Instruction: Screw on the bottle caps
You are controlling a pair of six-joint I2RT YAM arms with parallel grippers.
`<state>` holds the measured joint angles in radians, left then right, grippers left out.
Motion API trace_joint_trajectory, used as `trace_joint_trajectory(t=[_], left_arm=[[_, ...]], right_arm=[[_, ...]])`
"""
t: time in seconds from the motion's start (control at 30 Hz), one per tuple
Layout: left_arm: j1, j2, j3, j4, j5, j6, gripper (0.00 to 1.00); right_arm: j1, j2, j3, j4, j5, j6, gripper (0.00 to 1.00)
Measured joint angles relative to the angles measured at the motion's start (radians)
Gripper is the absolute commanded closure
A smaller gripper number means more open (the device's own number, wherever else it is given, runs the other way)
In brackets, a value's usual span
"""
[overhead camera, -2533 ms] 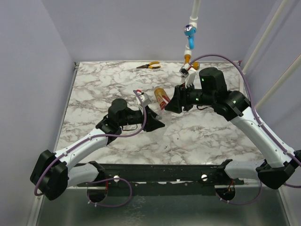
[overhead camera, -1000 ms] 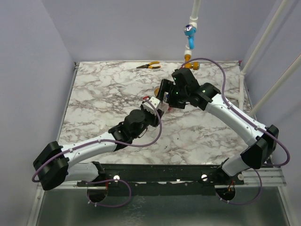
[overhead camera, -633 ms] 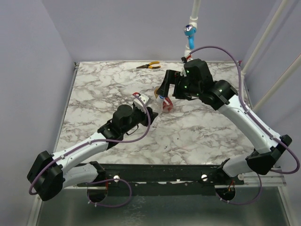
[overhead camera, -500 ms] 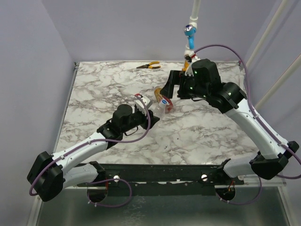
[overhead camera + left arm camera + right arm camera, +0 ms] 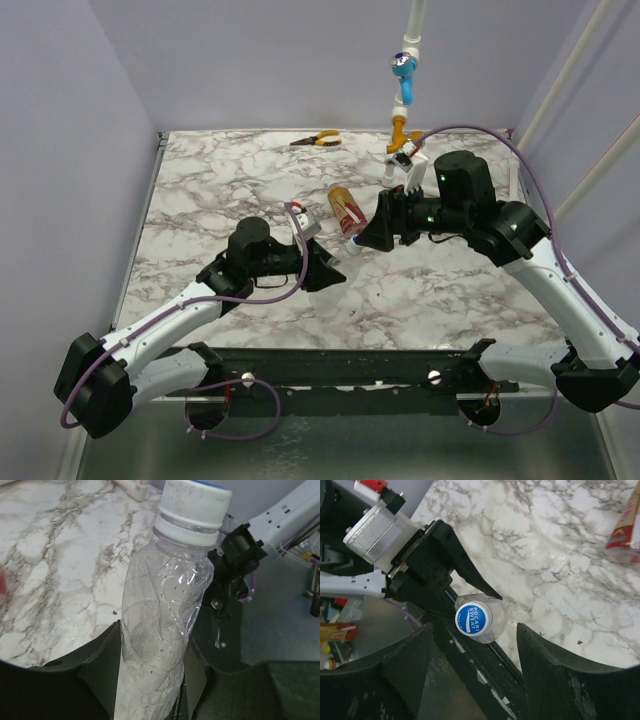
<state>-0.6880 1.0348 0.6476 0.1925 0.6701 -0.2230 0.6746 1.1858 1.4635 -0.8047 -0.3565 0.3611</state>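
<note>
My left gripper (image 5: 152,650) is shut on the body of a clear, crumpled bottle (image 5: 160,630), held off the table. A white cap with a blue top (image 5: 196,500) sits on its neck. My right gripper (image 5: 475,630) is open and faces that cap (image 5: 473,619) end-on; the cap lies between the fingers in view, touching neither. In the top view the left gripper (image 5: 322,268) and right gripper (image 5: 368,235) point at each other near the table's middle. A second bottle with a red label and amber contents (image 5: 345,207) lies on the table behind them, also at the right wrist view's top right (image 5: 626,525).
Orange-handled pliers (image 5: 316,139) lie at the table's far edge. A light-blue valve handle with an orange fitting (image 5: 403,70) hangs on a white pipe at the back. The marble table's near edge (image 5: 330,348) and the arm bases are below.
The left gripper has come back toward the near side with the clear bottle. The right gripper has opened wider and still faces the held bottle's cap.
</note>
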Motion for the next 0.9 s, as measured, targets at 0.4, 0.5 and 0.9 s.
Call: trace_joint_trajectory(t=[0.4,0.5,0.9], left_arm=[[0.003,0.002,0.029,0.024,0.145,-0.053,0.99],[0.006,0.002,0.030,0.031,0.154,-0.058,0.99],[0.008,0.016,0.030,0.039,0.161,-0.072,0.99]], right_arm=[[0.000,0.000,-0.020,0.013,-0.178,-0.032,0.44],[0.000,0.003,-0.024,0.019,-0.193,-0.038,0.48],[0.000,0.023,-0.029,0.018,-0.196,-0.041,0.72]])
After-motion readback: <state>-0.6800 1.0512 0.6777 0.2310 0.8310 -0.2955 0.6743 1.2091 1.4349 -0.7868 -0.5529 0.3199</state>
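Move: The white-rimmed blue cap already sits on the clear bottle's neck, roughly 3 cm left of the right hand and 3 cm below it, level fore and aft. The bottle's body stands below the cap, about 12 cm under that hand, 5 cm left and 1 cm back. A finished red-labelled bottle lies on the table some 24 cm ahead, 3 cm left and 29 cm down. From the left hand, the cap is around 8 cm up, 3 cm right and 2 cm forward. The right fingers close around the sides of the cap from well open to about a third open, beginning to pinch it, as that hand eases about 3 cm back and to the left and turns some 10 degrees counter-clockwise. The left hand keeps its grip on the clear bottle, bringing it roughly 2 cm back and 2 cm up with a slight clockwise turn, then holds it there. ##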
